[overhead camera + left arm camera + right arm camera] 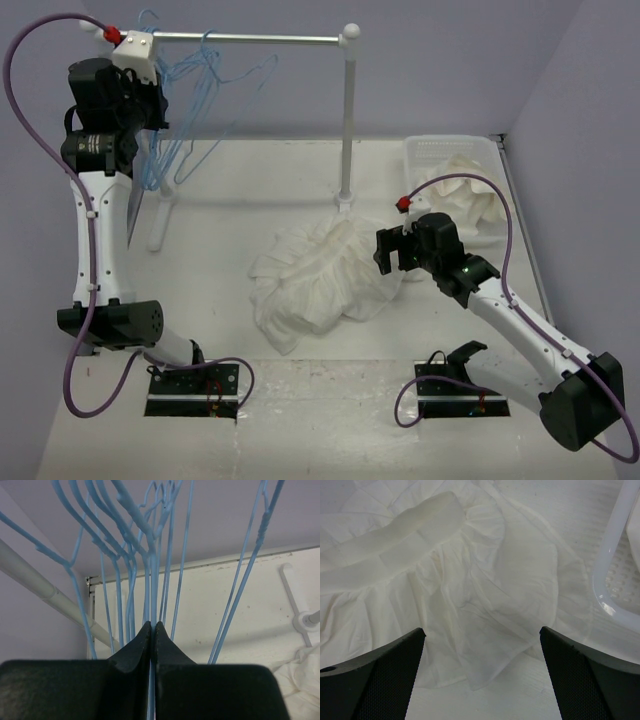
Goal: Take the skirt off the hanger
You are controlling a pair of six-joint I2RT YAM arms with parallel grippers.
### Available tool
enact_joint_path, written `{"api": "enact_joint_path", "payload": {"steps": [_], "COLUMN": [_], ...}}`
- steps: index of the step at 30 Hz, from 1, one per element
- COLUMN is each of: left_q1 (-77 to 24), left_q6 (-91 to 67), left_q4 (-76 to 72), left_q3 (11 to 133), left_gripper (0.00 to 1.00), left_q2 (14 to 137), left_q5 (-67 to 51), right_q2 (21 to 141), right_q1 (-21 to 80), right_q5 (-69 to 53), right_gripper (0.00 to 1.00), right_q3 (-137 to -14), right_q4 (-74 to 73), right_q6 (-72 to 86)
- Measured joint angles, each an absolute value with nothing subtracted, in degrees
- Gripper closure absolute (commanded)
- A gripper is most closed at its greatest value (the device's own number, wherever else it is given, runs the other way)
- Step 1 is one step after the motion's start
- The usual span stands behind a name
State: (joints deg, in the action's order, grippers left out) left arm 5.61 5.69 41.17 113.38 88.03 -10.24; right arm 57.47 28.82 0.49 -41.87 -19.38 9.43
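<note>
The skirt [320,275] lies in a crumpled white heap on the table, apart from the rack. Its gathered fabric [470,580] fills the right wrist view. My right gripper [392,250] hovers at the heap's right edge, open [482,630] with nothing between its fingers. At the rack's left end, my left gripper [150,115] is raised among several light-blue wire hangers [200,90]. It is shut [152,625] on the thin wire of one hanger [151,580], which runs straight up from between the fingertips. A corner of the skirt [300,672] shows at lower right.
A metal rail [250,40] spans the back on a white post [348,120]. A clear plastic basket [450,150] at the back right holds a creamy cloth [470,200]; its rim [615,545] is close to my right gripper. Purple walls enclose the table.
</note>
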Motion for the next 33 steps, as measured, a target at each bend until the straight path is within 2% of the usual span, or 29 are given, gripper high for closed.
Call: {"api": "enact_joint_path", "payload": {"steps": [19, 21, 23, 24, 26, 27, 29, 33], "left_q1": [2.8, 2.6, 2.5, 2.5, 2.5, 2.5, 2.5, 2.5], "left_q6": [5.6, 5.7, 5.7, 5.7, 5.6, 5.5, 5.0, 3.8], "left_q4": [41.3, 41.3, 41.4, 41.3, 41.3, 41.3, 41.4, 41.7], "left_q3": [113.3, 113.2, 112.9, 112.8, 112.7, 112.7, 112.6, 112.6], "left_gripper": [0.99, 0.83, 0.73, 0.52, 0.34, 0.10, 0.00, 0.00], "left_q2": [91.5, 91.9, 91.9, 91.9, 91.9, 91.8, 91.5, 89.0], "left_q5": [-10.9, -10.1, -9.3, -9.0, -8.5, -8.4, -8.2, -8.2], "right_q2": [57.5, 57.5, 57.5, 57.5, 57.5, 57.5, 57.5, 57.1], "right_q1": [28.8, 28.8, 28.8, 28.8, 28.8, 28.8, 28.8, 28.8], "right_q5": [0.5, 0.5, 0.6, 0.6, 0.6, 0.6, 0.6, 0.5], "right_gripper": [0.01, 0.01, 0.01, 0.01, 0.01, 0.01, 0.01, 0.01], "right_q3": [-41.9, -41.9, -41.9, -41.9, -41.9, -41.9, -41.9, -41.9], "right_q4": [-19.4, -19.4, -19.4, -19.4, -19.4, -19.4, -19.4, -19.4], "right_q6": [9.4, 9.4, 9.5, 9.5, 9.5, 9.5, 9.5, 9.5]}}
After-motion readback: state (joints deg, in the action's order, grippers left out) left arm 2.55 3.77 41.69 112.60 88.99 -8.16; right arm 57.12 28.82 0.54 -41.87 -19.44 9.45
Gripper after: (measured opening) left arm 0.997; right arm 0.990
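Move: The left hand already pinches a blue hanger whose hook stands clear above the rail; the free spot on the rail where it goes lies roughly 8 cm ahead of this hand, 3 cm right and 13 cm above. The bunch of other hangers is about 6 cm ahead and 2 cm left, a single hanger 6 cm ahead and 8 cm right, and the left post 8 cm ahead, 12 cm left. From the right hand, that rail spot is some 23 cm ahead and 45 cm left, 40 cm higher. Keeping its pinch on the hanger wire, the left hand lowers about 3.5 cm while easing some 2 cm right and 2 cm forward, bringing the hook down onto the rail between the bunch and the single hanger to the right. There the fingers open fully and let go of the wire, and the hand starts back out, rising about 2 cm and drawing back 1.5 cm with the open fingers still on either side of the hanger. ##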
